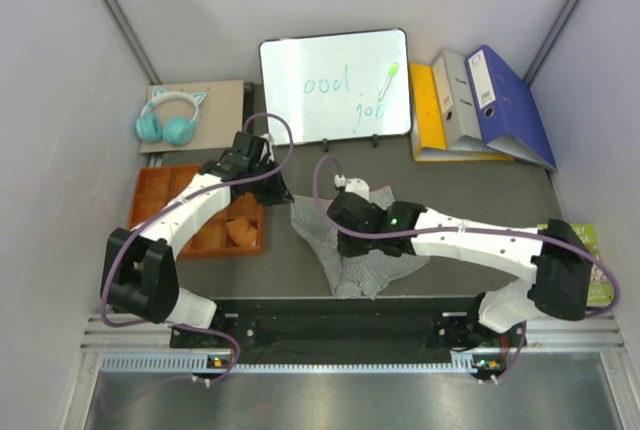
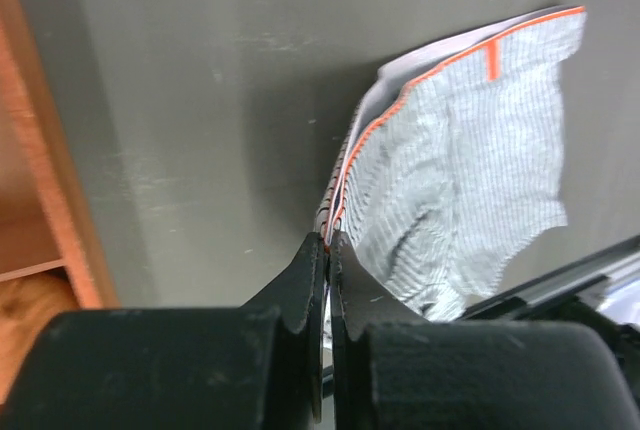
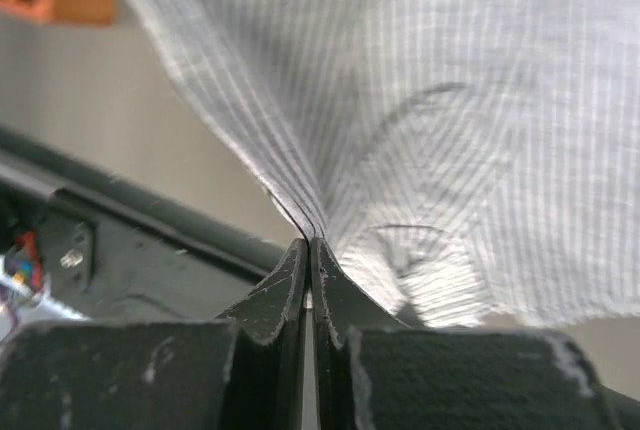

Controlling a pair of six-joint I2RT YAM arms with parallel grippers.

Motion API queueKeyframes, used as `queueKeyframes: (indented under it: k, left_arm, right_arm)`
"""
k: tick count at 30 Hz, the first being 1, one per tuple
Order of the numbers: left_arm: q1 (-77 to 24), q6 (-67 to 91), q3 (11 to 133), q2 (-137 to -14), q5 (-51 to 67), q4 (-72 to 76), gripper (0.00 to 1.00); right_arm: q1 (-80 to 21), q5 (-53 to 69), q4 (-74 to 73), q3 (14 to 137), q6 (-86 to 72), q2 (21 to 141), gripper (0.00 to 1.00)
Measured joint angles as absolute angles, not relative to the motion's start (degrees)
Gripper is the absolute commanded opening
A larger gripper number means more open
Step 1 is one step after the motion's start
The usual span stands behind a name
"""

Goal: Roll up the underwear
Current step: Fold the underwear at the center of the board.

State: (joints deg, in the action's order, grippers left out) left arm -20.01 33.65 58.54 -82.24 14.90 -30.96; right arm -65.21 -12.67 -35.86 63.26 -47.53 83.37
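The grey-and-white striped boxer shorts [image 1: 358,262] hang lifted between both grippers over the dark table, in front of the arm bases. My left gripper [image 2: 327,240] is shut on the orange-trimmed waistband edge of the shorts [image 2: 470,160]. Striped cloth [image 3: 450,100] fans out above my right gripper [image 3: 308,243], which is shut on a pinched fold of it. The rust-orange briefs [image 1: 243,231] lie bunched in a compartment of the orange tray [image 1: 160,190] at the left.
A whiteboard [image 1: 335,85] stands at the back, with teal headphones [image 1: 170,116] on a board to its left and binders [image 1: 480,105] to its right. A black rail [image 1: 330,325] runs along the near edge. A green packet [image 1: 597,248] lies at the far right.
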Motion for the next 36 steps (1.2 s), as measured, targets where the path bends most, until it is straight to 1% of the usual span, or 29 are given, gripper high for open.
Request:
queueKeyframes:
  k: [4, 10, 16, 26, 36]
  left_arm:
    - [-22.13, 36.71, 60.49, -83.00, 15.57, -29.58, 0.00]
    - [-26.37, 41.69, 63.90, -87.26, 15.62, -24.67, 0.00]
    - [-29.98, 45.93, 66.65, -92.64, 15.31, -20.86, 0.00]
    - [-34.96, 50.30, 72.64, -100.82, 14.55, -16.93, 0.00]
    - [-35.94, 51.57, 75.85, -105.36, 13.63, -15.81, 0.00]
  right_arm:
    - [-61.25, -13.96, -38.68, 59.90, -47.09, 78.76, 0.00]
    - [-55.27, -15.05, -42.98, 55.29, -46.15, 71.16, 0.00]
    - [-52.21, -15.73, -46.65, 53.15, -45.80, 65.98, 0.00]
    - [-46.68, -16.01, -50.41, 49.39, -44.05, 61.41, 0.00]
    - [-40.86, -15.84, -49.69, 47.11, -40.29, 61.71, 0.00]
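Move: My left hand already holds the striped underwear's near-left waistband corner, my right its lower left corner. The waistband's right corner lies about 24 cm to the right of my left hand, 3 cm ahead and 10 cm below. From that hand, the tray is about 22 cm left and 3 back, the orange roll in it 12 left and 8 back. The underwear's lower right corner lies some 22 cm right of my right hand, level with it and 9 cm below. I keep both grippers shut on the cloth and sweep the lifted left edge rightward over the rest of the striped underwear, towards its right edge: about 16 cm with my left hand, drifting forward, and 19 cm with my right. My left hand rises slightly, then sinks back; my right turns some 20 degrees clockwise and dips a little at the end. ##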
